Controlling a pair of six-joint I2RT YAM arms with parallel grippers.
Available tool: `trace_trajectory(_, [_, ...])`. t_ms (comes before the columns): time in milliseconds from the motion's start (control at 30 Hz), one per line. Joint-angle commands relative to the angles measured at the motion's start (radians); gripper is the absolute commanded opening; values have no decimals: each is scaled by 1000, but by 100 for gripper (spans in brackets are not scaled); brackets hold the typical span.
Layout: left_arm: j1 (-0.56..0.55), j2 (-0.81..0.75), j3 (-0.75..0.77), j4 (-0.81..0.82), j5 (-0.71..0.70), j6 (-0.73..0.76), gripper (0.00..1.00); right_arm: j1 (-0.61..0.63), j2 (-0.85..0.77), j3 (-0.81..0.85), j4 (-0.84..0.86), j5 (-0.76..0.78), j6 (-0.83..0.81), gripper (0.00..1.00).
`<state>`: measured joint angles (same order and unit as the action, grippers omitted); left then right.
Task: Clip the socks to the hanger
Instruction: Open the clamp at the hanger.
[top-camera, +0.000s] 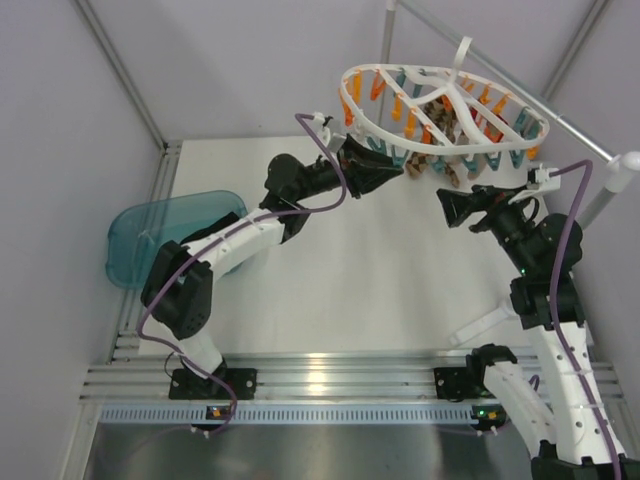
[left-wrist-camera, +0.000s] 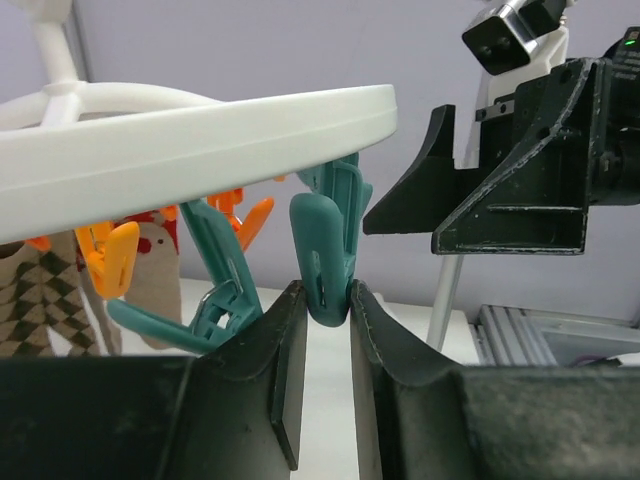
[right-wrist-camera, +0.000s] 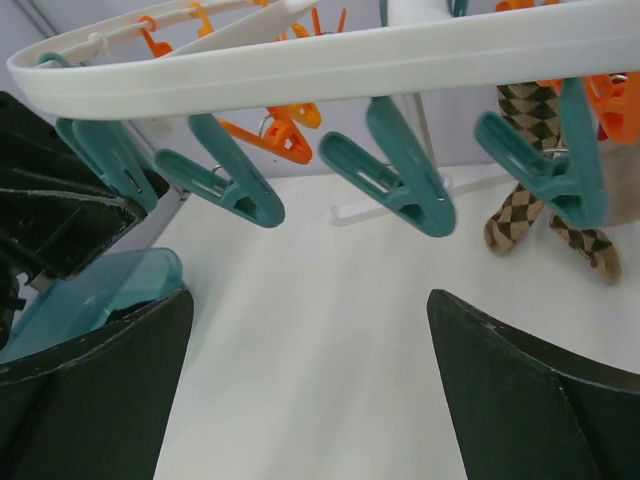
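The hanger (top-camera: 372, 122) is a white oval ring fringed with orange and teal clips, hanging at the back right; its rim also crosses the left wrist view (left-wrist-camera: 200, 130) and the right wrist view (right-wrist-camera: 350, 55). My left gripper (top-camera: 400, 165) reaches under its near-left rim. Both fingers press the lower end of one teal clip (left-wrist-camera: 322, 250), so the left gripper (left-wrist-camera: 327, 295) is shut on it. My right gripper (top-camera: 450, 205) hovers wide open just right of it, below the rim, with nothing between the fingers (right-wrist-camera: 310, 300). The socks are in view.
A brown patterned sock (top-camera: 450, 165) hangs from clips under the ring, also seen in the wrist views (left-wrist-camera: 40, 300) (right-wrist-camera: 525, 215). A teal plastic bin (top-camera: 165, 235) lies at the table's left edge. The grey pole stand (top-camera: 560, 120) rises behind the hanger.
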<state>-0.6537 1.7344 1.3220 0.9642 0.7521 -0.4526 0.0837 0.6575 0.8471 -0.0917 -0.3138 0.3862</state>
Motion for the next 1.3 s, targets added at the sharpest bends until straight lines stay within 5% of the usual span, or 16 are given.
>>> trace_trajectory(0, [-20,-82,-15,-139,-112,151,0,17,10,61,46,77,88,100])
trace_trajectory(533, [-152,-187,-52,-436,-422,564,0,162,74,133,-10,117,212,100])
trace_trajectory(900, [-185,-191,-9,-551,-468,549,0,324,103,87,165,239,161,97])
trace_trajectory(1267, [-185,-194,37,-654,-430,502,0,415,186,118,187,309,68,73])
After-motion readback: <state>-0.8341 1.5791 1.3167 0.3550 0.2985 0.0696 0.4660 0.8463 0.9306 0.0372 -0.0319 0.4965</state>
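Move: The left fingers already pinch a teal clip under the near rim of the hanger, right at the hand point and hanging just above it. From the wide-open right hand that clip is some 11 cm to the left, about 4 cm ahead and 5 cm up. The next clip along the rim hangs roughly 6 cm left, 5 cm ahead and 5 cm up of the right hand, the one after about 2 cm right, 6 cm ahead and 5 cm up. Keeping its pinch on the teal clip, the left hand draws it down about 4.5 cm, swinging its fingers some 20 degrees counter-clockwise and tipping them down. Meanwhile the right hand crosses about 8 cm left towards that clip, rising at first, then easing forward and down as its fingers begin to close, still well apart and just short of the clip. ##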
